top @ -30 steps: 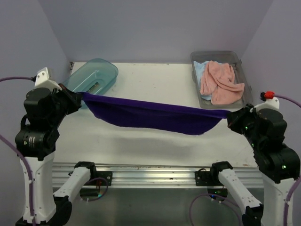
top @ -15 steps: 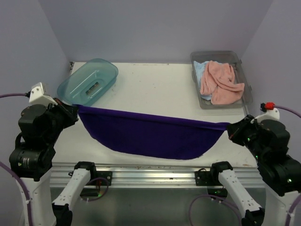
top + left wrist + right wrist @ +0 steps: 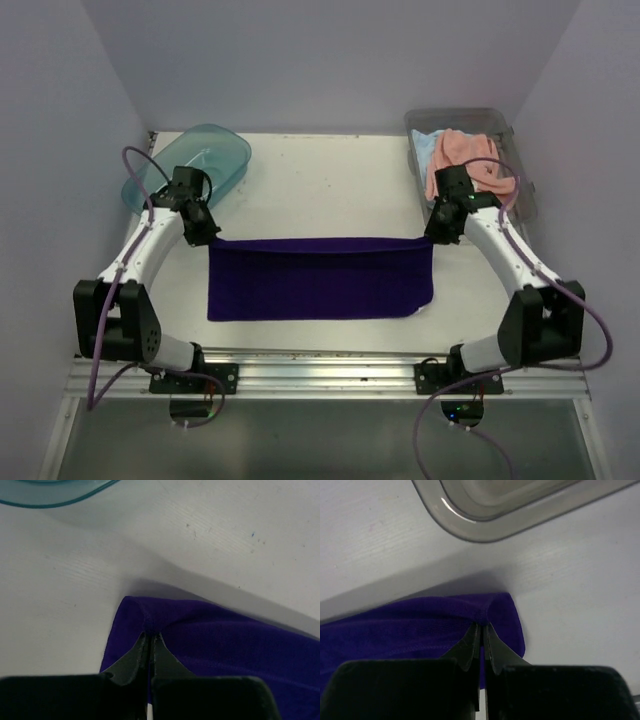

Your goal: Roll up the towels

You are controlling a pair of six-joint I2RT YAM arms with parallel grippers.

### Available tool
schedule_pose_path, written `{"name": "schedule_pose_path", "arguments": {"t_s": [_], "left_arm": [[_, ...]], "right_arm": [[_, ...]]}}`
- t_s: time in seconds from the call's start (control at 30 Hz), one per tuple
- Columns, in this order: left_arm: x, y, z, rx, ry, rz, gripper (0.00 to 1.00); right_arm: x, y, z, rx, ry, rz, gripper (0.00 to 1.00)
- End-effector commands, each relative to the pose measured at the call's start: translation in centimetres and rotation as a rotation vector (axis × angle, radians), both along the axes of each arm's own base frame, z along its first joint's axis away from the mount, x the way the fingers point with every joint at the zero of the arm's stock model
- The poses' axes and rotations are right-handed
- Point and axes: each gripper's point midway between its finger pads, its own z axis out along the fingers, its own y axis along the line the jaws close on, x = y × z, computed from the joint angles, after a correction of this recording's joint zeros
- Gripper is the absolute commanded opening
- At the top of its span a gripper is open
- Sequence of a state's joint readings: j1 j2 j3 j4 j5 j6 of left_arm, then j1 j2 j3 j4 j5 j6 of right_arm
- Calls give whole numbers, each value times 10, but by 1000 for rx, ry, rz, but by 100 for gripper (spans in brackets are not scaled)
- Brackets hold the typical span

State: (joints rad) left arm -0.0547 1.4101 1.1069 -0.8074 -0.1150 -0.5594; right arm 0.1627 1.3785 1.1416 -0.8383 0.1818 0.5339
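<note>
The dark purple towel [image 3: 320,278] lies partly on the white table as a wide rectangle, its far edge held up. My left gripper [image 3: 212,236] is shut on its far left corner [image 3: 145,620], a little above the table surface. At the far right corner [image 3: 490,611] my right gripper [image 3: 431,236] is likewise shut on the cloth. Both wrist views show black fingertips [image 3: 159,652] pinching purple fabric. A salmon pink towel [image 3: 470,178] and a light blue towel [image 3: 426,146] lie crumpled in the clear grey bin [image 3: 522,196] at the back right.
A teal translucent tub [image 3: 222,146] lies at the back left, just behind the left arm; its rim [image 3: 50,502] shows in the left wrist view. The grey bin's corner [image 3: 480,532] sits just beyond the right gripper. Purple walls close in three sides.
Both arms swung forward and down from holding the purple towel stretched in the air. The towel's near part now lies on the table, its far edge still held up at its two far corners.
</note>
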Motion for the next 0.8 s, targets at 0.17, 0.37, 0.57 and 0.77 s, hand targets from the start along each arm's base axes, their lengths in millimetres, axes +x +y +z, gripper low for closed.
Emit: {"name": "schedule_pose_path", "arguments": {"t_s": [0.17,0.37,0.57,0.77], "left_arm": [[63,11,11,59,-102,46,0],[70,10,7,53,-98,37,0],[74,13,14,68,-128,32,0],[78,10,19,54,-138,19,0]], "right_arm": [[82,1,10,-44,-145,-7,0],[84,2,14,-37,-144,-8,0],[77,0,30,-35,-198,-10,0],[83,2,37,-37,-185,5,0]]}}
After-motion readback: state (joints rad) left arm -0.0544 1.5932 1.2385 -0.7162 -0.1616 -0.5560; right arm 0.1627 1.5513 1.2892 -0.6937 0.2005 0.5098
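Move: Both closed hands already hold the purple towel by its far corners, perhaps 8 to 9 cm above the table. The towel's middle lies about 7 cm back and 23 cm to the right of the left hand, and about 7 cm back and 25 cm to the left of the right hand, some 8 cm lower. The teal bin's middle is roughly 19 cm ahead and 7 cm left of the left hand; the grey bin's is 21 cm ahead and 9 cm right of the right hand. Forward together, towards the teal and grey bins, both hands keep their grip and draw the towel's far edge along: the left about 5.5 cm, the right about 7, most of it early before slowing. Both dip at first; the right sinks 3 cm, then climbs to end slightly above its starting height, its fingertips tilting forward a little. ##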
